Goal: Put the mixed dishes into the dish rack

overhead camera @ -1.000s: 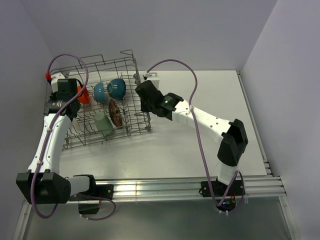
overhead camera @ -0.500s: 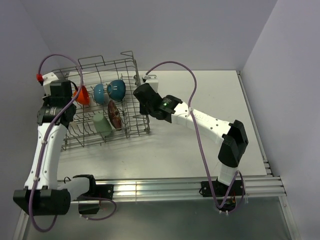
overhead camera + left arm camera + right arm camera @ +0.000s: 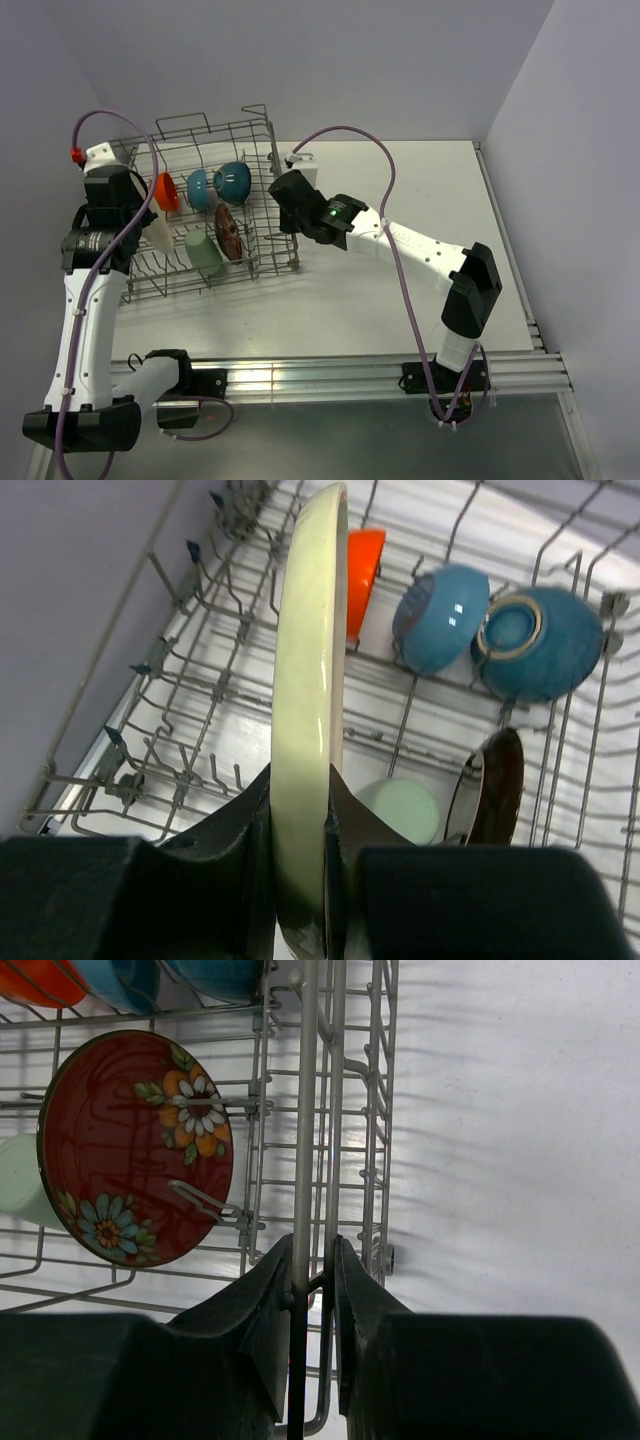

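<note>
The dish rack (image 3: 272,160) is a grey wire basket at the table's back left. My left gripper (image 3: 300,830) is shut on the large cream plate (image 3: 305,680), held on edge above the rack's left rows of tines; from above the plate (image 3: 155,232) shows beside the orange bowl (image 3: 166,190). In the rack stand the small blue bowl (image 3: 200,186), the teal bowl (image 3: 233,179), the red floral plate (image 3: 135,1150) and the pale green cup (image 3: 405,810). My right gripper (image 3: 312,1270) is shut on the rack's right rim wires (image 3: 305,1110).
Bare white table (image 3: 420,230) lies to the right of the rack. A grey wall runs close along the rack's left side (image 3: 80,630) and behind it. Upright tines (image 3: 190,680) stand beneath the plate.
My left arm has risen a little with the plate, which now shows beside the orange bowl. The right gripper keeps its hold on the rack rim.
</note>
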Tool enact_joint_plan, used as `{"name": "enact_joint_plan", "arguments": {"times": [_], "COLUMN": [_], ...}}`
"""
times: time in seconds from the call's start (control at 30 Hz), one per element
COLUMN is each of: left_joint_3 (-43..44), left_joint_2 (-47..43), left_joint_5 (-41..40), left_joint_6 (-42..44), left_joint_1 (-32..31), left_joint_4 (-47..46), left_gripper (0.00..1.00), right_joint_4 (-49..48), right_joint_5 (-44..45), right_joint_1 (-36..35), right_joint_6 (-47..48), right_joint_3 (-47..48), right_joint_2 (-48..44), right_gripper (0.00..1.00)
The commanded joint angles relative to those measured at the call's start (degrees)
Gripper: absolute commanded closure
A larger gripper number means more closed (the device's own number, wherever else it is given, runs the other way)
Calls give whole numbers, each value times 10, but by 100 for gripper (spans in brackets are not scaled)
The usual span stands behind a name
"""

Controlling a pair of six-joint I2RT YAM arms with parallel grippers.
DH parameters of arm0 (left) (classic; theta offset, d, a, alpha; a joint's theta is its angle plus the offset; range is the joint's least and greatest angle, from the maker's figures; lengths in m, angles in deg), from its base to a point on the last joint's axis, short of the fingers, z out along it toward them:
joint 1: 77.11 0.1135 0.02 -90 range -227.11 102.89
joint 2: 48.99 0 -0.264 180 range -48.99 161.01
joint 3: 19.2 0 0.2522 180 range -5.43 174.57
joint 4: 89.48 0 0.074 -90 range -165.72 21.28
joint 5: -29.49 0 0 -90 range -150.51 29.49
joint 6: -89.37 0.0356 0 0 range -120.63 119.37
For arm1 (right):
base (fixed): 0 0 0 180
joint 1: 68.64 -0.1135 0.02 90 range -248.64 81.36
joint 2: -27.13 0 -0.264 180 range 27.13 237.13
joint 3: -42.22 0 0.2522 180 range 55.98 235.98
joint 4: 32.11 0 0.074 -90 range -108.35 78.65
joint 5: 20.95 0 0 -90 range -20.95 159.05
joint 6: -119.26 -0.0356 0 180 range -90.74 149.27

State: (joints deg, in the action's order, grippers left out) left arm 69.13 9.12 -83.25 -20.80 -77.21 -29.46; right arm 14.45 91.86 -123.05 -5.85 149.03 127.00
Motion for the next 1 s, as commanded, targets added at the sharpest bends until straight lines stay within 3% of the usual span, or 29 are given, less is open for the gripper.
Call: {"name": "enact_joint_plan", "arguments": {"times": [0.0, 0.27, 0.97], "left_joint_3": [-6, -57, -135], "left_joint_2": [-28, -84, -42], "left_joint_5": [23, 48, 110], "left_joint_6": [35, 90, 181], "left_joint_1": [-1, -1, -1], "left_joint_4": [-67, -108, -143], "left_gripper": [100, 100, 100], "right_joint_4": [-41, -43, -48], "right_joint_5": [-45, -57, -64], "right_joint_1": [-17, -16, -14], "right_joint_6": [-40, -40, -39], "right_joint_3": [-13, -18, -26], "right_joint_2": [-45, -42, -50], "right_gripper": [100, 100, 100]}}
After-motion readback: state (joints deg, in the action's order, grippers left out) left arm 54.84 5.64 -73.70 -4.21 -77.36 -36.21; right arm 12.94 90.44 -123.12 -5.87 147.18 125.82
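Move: The left hand already pinches the pale plate's edge above the rack. The empty space left of the green cup lies about 20 cm below that hand, 3 cm ahead and 3 cm right. From the same hand the green cup is 3 cm ahead, 9 cm right; the red dish 7 ahead, 15 right; the orange bowl 21 ahead, 3 left. From the right hand, closed on the rack's rim, the space is level ahead, about 29 cm left and 12 below. Keep the left gripper shut on the pale plate and lower it about 7 cm towards the space left of the green cup: dip and ease back 2 cm, check briefly, then sink further while coming forward again, drifting slightly right. Turn the wrist about 15 degrees clockwise, tipping the fingers further down. Hold the rack's rim still with the right. ##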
